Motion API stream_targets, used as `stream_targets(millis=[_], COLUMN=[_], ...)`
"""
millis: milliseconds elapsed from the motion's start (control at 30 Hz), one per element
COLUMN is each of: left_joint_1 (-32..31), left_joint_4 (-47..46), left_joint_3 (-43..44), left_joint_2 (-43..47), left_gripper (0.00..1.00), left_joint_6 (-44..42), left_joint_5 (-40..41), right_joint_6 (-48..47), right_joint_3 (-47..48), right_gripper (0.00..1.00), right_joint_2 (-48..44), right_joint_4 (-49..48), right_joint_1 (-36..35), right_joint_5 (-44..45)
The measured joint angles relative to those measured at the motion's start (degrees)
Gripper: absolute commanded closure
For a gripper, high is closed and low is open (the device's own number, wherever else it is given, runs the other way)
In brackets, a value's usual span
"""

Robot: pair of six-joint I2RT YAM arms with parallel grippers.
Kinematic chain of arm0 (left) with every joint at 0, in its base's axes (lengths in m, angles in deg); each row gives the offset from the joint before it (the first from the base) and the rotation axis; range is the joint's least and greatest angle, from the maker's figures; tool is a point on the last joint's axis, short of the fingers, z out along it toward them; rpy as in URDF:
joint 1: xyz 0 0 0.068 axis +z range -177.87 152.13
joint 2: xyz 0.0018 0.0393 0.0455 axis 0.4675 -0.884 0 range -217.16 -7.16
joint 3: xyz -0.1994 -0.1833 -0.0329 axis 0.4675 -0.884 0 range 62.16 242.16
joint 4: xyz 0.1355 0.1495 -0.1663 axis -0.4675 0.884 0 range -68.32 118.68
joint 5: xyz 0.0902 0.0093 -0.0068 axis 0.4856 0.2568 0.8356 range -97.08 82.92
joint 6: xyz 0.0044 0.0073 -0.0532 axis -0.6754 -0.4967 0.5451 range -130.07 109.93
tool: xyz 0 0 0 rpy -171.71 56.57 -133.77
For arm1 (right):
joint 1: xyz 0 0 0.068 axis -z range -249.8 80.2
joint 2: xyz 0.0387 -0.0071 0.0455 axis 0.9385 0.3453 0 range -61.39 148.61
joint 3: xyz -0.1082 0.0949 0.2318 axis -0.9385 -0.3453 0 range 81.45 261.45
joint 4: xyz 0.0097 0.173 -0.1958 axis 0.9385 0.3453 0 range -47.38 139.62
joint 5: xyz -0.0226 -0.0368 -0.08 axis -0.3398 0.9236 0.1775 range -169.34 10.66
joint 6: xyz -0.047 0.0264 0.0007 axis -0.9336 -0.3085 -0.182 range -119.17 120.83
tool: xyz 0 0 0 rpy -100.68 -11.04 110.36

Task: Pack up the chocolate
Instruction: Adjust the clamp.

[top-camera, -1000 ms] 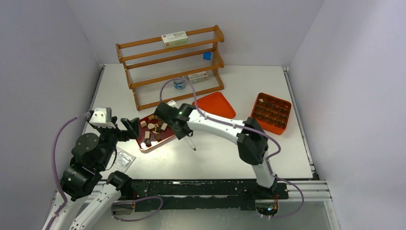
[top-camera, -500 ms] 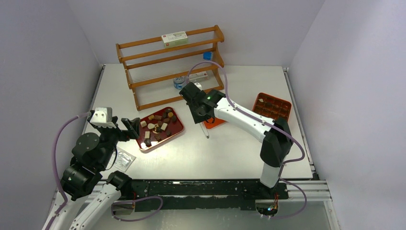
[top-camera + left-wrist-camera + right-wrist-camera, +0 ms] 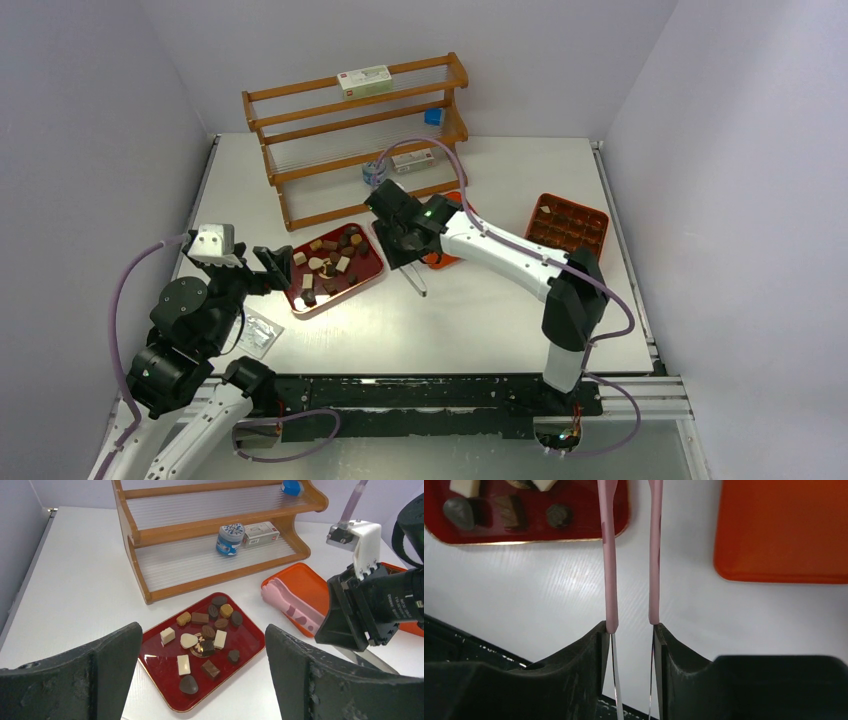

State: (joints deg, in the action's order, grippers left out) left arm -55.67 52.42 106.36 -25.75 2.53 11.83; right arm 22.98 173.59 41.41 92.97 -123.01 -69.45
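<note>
The chocolate (image 3: 330,262) (image 3: 202,635) lies as several dark, brown and cream pieces on a dark red tray (image 3: 372,268) (image 3: 250,640). A few pieces show at the top left of the right wrist view (image 3: 509,507). My right gripper (image 3: 408,248) (image 3: 630,630) is shut on pink tongs (image 3: 610,555) (image 3: 292,602), hovering between the tray and an orange lid (image 3: 452,215). The tongs' two arms stand apart and hold nothing. My left gripper (image 3: 272,262) (image 3: 202,630) stands wide open at the tray's left edge, empty.
An orange compartment box (image 3: 567,235) at the right holds one piece (image 3: 545,211). A wooden rack (image 3: 355,135) with small items stands at the back. A clear wrapper (image 3: 258,333) lies by the left arm.
My right gripper carried the tongs from the tray's right side out toward the orange lid, then came back a little to the left. The left arm has not moved.
</note>
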Motion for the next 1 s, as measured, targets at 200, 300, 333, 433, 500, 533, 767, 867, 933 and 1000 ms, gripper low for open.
stream_targets(millis=[200,300,333,433,500,533,767,867,933,1000], left_joint_1=[0.0,0.0,0.02,0.09,0.11,0.11,0.22,0.22,0.22,0.24], left_joint_4=[0.0,0.0,0.02,0.15,0.68,0.98,3.54,3.04,1.81,0.5], left_joint_3=[0.0,0.0,0.0,0.0,0.15,0.28,4.5,5.73,5.79,5.77], left_joint_2=[0.0,0.0,0.0,-0.44,-1.97,-3.17,-20.9,-27.08,-29.57,-31.21], left_gripper=[0.03,0.06,0.09,0.15,0.15,0.16,0.23,0.25,0.26,0.28], left_joint_6=[0.02,0.15,0.42,2.54,4.63,5.51,13.49,16.24,18.1,19.41], left_joint_5=[0.17,0.87,1.33,2.62,2.86,2.89,-3.1,-7.15,-10.43,-12.59], right_joint_6=[-0.17,-0.37,-0.39,-0.44,-0.63,-0.7,-2.73,-3.65,-4.17,-4.44], right_joint_3=[2.97,5.66,6.05,6.21,5.73,4.98,-2.62,-3.65,-4.66,-5.97], right_gripper=[0.59,0.59,0.59,0.59,0.59,0.59,0.58,0.59,0.59,0.6], right_joint_2=[4.46,8.31,9.2,9.66,8.59,7.72,-1.64,-3.41,-4.35,-5.42], right_joint_4=[0.87,1.92,2.08,2.38,1.36,0.42,-5.55,-7.69,-9.11,-10.32], right_joint_1=[-3.58,-4.98,-5.4,-6.16,-6.47,-6.56,-6.95,-7.69,-8.33,-8.83], right_joint_5=[-2.54,-2.75,-2.73,-2.82,-2.97,-3.04,-5.11,-5.79,-6.08,-6.1])
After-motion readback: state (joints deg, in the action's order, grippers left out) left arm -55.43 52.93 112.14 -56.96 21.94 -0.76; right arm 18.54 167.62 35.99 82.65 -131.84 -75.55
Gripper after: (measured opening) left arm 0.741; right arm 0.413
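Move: Ahead and to the right of the left hand, about 14 cm out, 15 cm across and 16 cm below, are the pink tips of the clamp that the right hand holds. The chocolate tray lies some 6 cm ahead of the left hand, 5 cm right and 28 cm down; the orange lid 16 cm ahead, 31 cm right and as low. From the right hand, the left gripper is 6 cm back, 20 cm left and 15 cm higher. Swinging right and down some 8 cm each and about 5 cm forward, the left hand closes in on the clamp's pink tips, pitching its fingers about 30 degrees downward and partly closing them. Still gripping the clamp, the right hand carries it back and left about 6 cm each way, dipping before rising past its starting height, and turns roughly 15 degrees counter-clockwise. ##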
